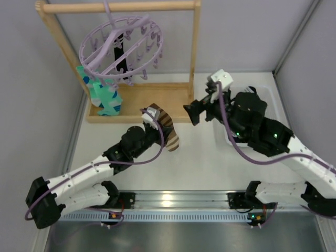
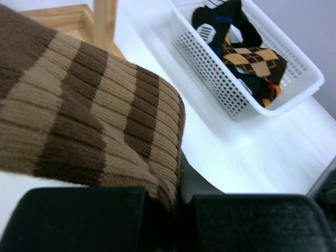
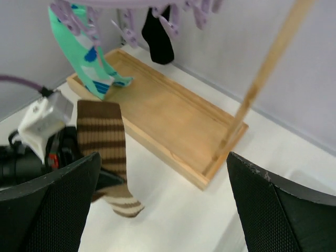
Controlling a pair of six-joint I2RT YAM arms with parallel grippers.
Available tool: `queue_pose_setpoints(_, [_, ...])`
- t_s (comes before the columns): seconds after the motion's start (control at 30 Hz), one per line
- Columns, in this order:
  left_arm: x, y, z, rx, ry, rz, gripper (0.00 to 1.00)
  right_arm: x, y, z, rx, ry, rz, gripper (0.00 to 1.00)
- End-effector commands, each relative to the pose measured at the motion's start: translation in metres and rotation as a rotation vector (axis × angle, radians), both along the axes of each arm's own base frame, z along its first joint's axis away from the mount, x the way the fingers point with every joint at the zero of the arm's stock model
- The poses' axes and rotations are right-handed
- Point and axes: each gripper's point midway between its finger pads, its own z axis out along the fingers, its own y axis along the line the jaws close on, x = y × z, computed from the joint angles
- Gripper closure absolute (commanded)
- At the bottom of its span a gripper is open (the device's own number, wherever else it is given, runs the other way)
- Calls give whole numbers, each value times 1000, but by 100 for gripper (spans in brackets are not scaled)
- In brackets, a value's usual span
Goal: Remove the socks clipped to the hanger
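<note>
The lilac hanger hangs by its hook from the wooden rack's top bar. A teal sock and a black sock are clipped to it. In the right wrist view the teal sock and the black sock dangle under the clips. My left gripper is shut on a brown-and-tan striped sock, held above the table in front of the rack. That sock covers the left part of the left wrist view, pinched at the left gripper. My right gripper stands open to its right, nothing between its fingers.
The wooden rack's base tray lies under the hanger, its upright post on the right. A white perforated basket holding an argyle sock and dark socks sits at the right, mostly under my right arm.
</note>
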Motion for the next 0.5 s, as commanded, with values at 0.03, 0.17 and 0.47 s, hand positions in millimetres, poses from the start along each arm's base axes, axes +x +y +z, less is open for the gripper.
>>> queue_pose_setpoints(0.03, [-1, -39, 37, -92, 10, -124, 100, -10, -82, -32, 45, 53, -256, 1])
queue_pose_setpoints(0.17, [6, -68, 60, -117, 10, -177, 100, -16, -128, -51, 67, 81, -401, 0])
queue_pose_setpoints(0.47, [32, -164, 121, -187, -13, -370, 100, -45, -241, -58, 279, 52, -712, 1])
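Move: Lying some 37 cm to the right of the left hand and 11 cm farther out, about 19 cm below, is the white basket; that hand already holds the brown striped sock. The foot of the stand's right post is about 18 cm ahead and 10 cm right, 22 cm down, while the teal sock hangs 14 cm ahead and 24 cm left, near hand height. From the empty right hand, the basket is roughly 11 cm ahead, 26 cm right and 38 cm below. Carrying the striped sock, the left hand swings about 13 cm right towards the basket and climbs some 9 cm, gathering speed, its fingers staying shut and turning slightly clockwise. The right hand, still wide open and empty, clears the way: some 20 cm right, away from the hanger, sinking a little and turning about 30 degrees clockwise. ##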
